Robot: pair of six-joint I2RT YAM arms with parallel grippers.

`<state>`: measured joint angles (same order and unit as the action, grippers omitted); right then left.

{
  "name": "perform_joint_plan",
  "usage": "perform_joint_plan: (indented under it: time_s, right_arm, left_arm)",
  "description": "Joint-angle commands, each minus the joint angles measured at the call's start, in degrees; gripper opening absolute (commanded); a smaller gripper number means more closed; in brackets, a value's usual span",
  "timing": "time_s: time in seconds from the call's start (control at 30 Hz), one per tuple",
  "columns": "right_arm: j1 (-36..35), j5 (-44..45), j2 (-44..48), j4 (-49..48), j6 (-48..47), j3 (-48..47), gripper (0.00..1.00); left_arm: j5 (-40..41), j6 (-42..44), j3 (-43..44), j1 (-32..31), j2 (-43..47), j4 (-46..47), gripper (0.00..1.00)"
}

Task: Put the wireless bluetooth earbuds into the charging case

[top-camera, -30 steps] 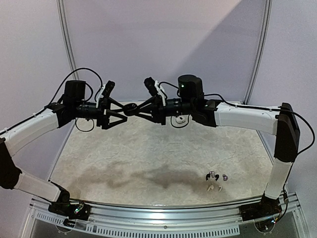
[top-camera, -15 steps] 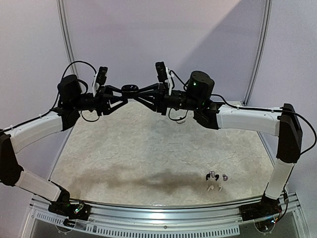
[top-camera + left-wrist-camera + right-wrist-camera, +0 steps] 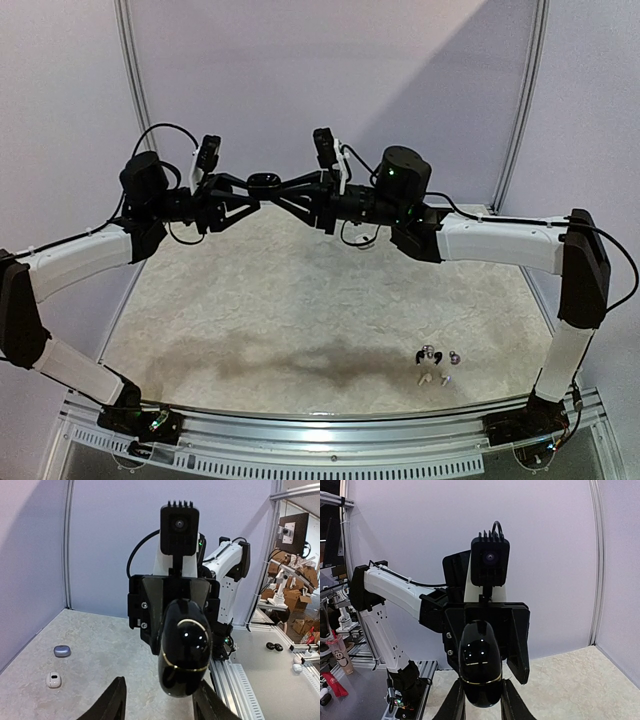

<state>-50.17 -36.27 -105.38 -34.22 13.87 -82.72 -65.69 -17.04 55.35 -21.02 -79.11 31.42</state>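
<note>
A glossy black charging case [image 3: 262, 182] with a thin gold seam hangs in the air above the middle of the table, between both grippers. My right gripper [image 3: 482, 699] is shut on its end [image 3: 480, 665], a finger tight against each side. My left gripper [image 3: 160, 700] straddles the other end [image 3: 182, 650]. Its right finger sits against the case and its left finger [image 3: 116, 700] stands apart from it, so the jaws are open. Several tiny earbuds lie near the table's front right: dark ones [image 3: 427, 353], a purplish one [image 3: 453, 356] and white stemmed ones [image 3: 426, 380].
The left wrist view shows a small grey-purple case [image 3: 62, 651] and a small white one [image 3: 53, 680] on the table by the left wall. Metal frame posts [image 3: 130, 70] flank the table's back corners. A rail [image 3: 330, 430] runs along the near edge.
Both arms have lifted the black case higher above the table. The left jaws have narrowed a lot around its end. The right grip is unchanged and the earbuds have not moved.
</note>
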Motion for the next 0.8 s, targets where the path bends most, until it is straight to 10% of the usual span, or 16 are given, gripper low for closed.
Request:
perform_joint_plan:
  time_s: [0.0, 0.67, 0.77]
  right_arm:
    - [0.4, 1.4, -0.7, 1.7, -1.2, 0.7, 0.00]
    - [0.4, 3.0, -1.8, 6.4, -2.5, -1.4, 0.00]
    - [0.4, 6.0, -1.4, 9.8, -3.0, -1.6, 0.43]
  left_arm:
    - [-0.9, -0.4, 1.0, -0.8, -0.3, 2.2, 0.45]
    - [-1.5, 0.4, 1.3, -1.0, -0.1, -0.2, 0.00]
    - [0.1, 2.7, 1.3, -1.0, 0.2, -2.0, 0.00]
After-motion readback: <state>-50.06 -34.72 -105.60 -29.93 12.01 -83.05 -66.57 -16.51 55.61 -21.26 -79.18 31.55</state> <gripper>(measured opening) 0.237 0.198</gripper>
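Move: The black charging case is already pinched in my right fingers, held in the air between my two hands; its middle is about 2 cm left of that hand point and 2 cm above it. From my left hand, which faces it with half-open fingers, the case lies roughly 2 cm right, 1 cm back and 3 cm above. Nothing else stands near; the other things lie on the table far below. My right hand first lowers the case about 1.5 cm and eases it slightly forward, bringing its lower end between my left fingertips. My left hand stays nearly in place, shifting back by barely half a centimetre, and closes its fingers until they pinch the case; only then do my right fingers start to spread and release their grip. ##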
